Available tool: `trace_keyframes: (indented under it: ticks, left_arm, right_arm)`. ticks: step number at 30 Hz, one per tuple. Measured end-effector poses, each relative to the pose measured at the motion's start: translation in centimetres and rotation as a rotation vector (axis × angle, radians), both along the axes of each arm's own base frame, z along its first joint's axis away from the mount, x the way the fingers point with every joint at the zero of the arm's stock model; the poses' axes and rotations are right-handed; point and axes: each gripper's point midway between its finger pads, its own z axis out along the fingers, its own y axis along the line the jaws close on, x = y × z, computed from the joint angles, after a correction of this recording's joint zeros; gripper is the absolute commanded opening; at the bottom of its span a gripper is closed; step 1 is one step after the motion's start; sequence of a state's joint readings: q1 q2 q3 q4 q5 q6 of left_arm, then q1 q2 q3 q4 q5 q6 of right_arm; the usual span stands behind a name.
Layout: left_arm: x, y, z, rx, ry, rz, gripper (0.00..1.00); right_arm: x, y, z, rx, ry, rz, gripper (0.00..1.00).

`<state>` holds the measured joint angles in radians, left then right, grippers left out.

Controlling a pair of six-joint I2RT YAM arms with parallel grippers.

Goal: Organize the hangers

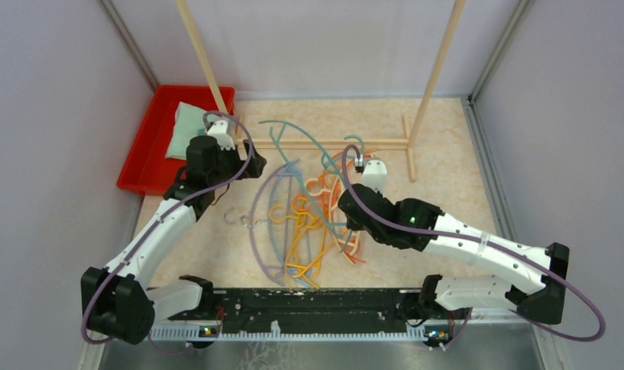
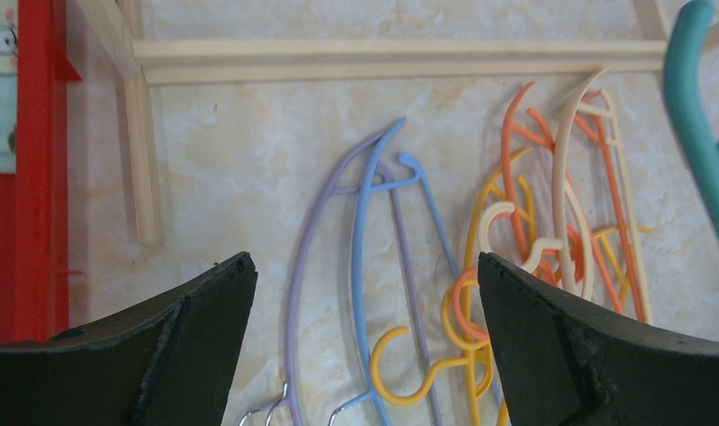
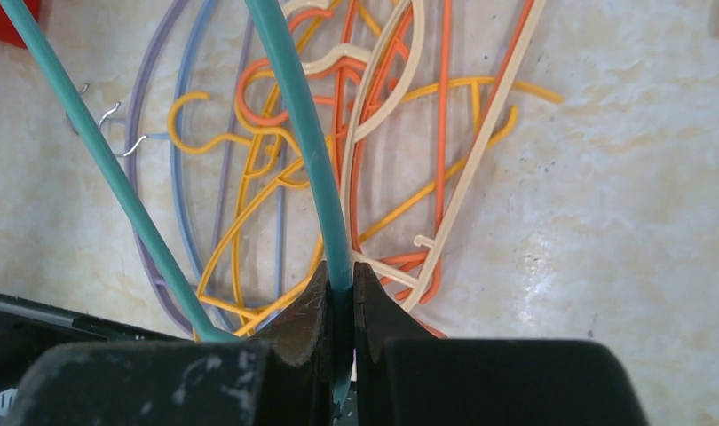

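My right gripper is shut on the thin bar of a teal hanger, which rises out of the pile. From above, the right gripper sits by the teal hanger near the rack's base bar. A heap of hangers lies on the table: lavender, light blue, yellow, orange and beige. My left gripper hangs wide open above the lavender and light blue ones, holding nothing. In the top view the left gripper is beside the red tray.
A red tray with a pale green cloth stands at the back left. The wooden rack has two slanting posts and a base bar behind the pile. Grey walls close in both sides.
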<state>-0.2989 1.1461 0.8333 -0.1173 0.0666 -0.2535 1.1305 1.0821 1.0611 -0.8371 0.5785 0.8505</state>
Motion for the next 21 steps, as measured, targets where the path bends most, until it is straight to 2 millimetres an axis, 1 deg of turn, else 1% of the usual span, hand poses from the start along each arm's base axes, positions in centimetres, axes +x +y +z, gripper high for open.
trace_keyframes:
  ticks: [2,3,4,6,8,10,11,12,14,17,18,19,21]
  left_arm:
    - [0.6,-0.2,1.8,-0.013,-0.038,0.001,0.99]
    - [0.9,-0.3,2.4,-0.018,-0.051,0.001,0.99]
    - [1.2,-0.4,3.3,-0.026,-0.068,0.0,0.99]
    - [1.8,-0.7,4.3,-0.041,-0.086,-0.002,0.99]
    - [2.2,-1.0,4.7,-0.052,-0.09,-0.007,0.99]
    - [2.5,-1.3,4.6,-0.059,-0.083,-0.012,0.99]
    - [2.6,-1.4,4.5,-0.061,-0.078,-0.015,0.99]
    - [2.7,-1.5,4.4,-0.061,-0.075,-0.017,0.99]
    - [2.8,-1.6,4.2,-0.059,-0.064,-0.02,0.99]
    - [2.8,-1.7,4.2,-0.06,-0.062,-0.026,0.99]
    - [2.8,-1.7,4.3,-0.061,-0.062,-0.027,0.99]
    - [2.7,-1.7,4.3,-0.061,-0.062,-0.028,0.99]
    - [2.4,-1.7,4.6,-0.063,-0.064,-0.03,0.99]
  right_arm:
    - [0.5,-0.3,1.7,-0.018,-0.037,0.0,0.0]
    - [0.6,-0.4,2.0,-0.028,-0.044,0.003,0.0]
    - [0.8,-0.4,2.3,-0.039,-0.053,0.006,0.0]
    - [1.0,-0.2,1.9,-0.068,-0.054,0.014,0.0]
    - [1.2,0.0,1.1,-0.117,-0.047,0.026,0.0]
    - [1.6,0.1,0.5,-0.174,-0.05,0.031,0.0]
    - [2.0,0.1,0.7,-0.208,-0.062,0.031,0.0]
    - [2.7,0.0,1.3,-0.248,-0.086,0.026,0.0]
    - [4.2,0.1,3.4,-0.301,-0.154,0.007,0.0]
    - [7.2,-0.5,8.7,-0.335,-0.3,-0.053,0.0]
    - [8.5,-1.3,10.8,-0.34,-0.354,-0.09,0.0]
    - [9.3,-2.1,12.1,-0.343,-0.391,-0.121,0.0]
    - [10.8,-4.3,14.6,-0.375,-0.463,-0.192,0.0]
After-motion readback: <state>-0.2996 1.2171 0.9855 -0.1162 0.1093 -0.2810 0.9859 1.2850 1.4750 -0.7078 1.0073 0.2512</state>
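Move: At table level some 18 cm below the right hand, which holds the teal hanger, the rack's base bar has its middle about 27 cm ahead and 4 cm left. The orange hanger pile lies about 10 cm straight ahead, the yellow hangers level with the hand and 11 cm left, both some 19 cm down. From the left hand, the base bar's middle is about 11 cm ahead, 18 cm right and 18 cm down. Keeping its shut fingers on one end of the teal hanger, the right hand hovers briefly, then sweeps up about 15 cm and forward some 11 cm over the orange pile towards the upright rack, veering slightly right at the end. Its fingers tip upward while the left side rolls down. The empty, open left hand rises about 5 cm and eases forward, then holds there. ##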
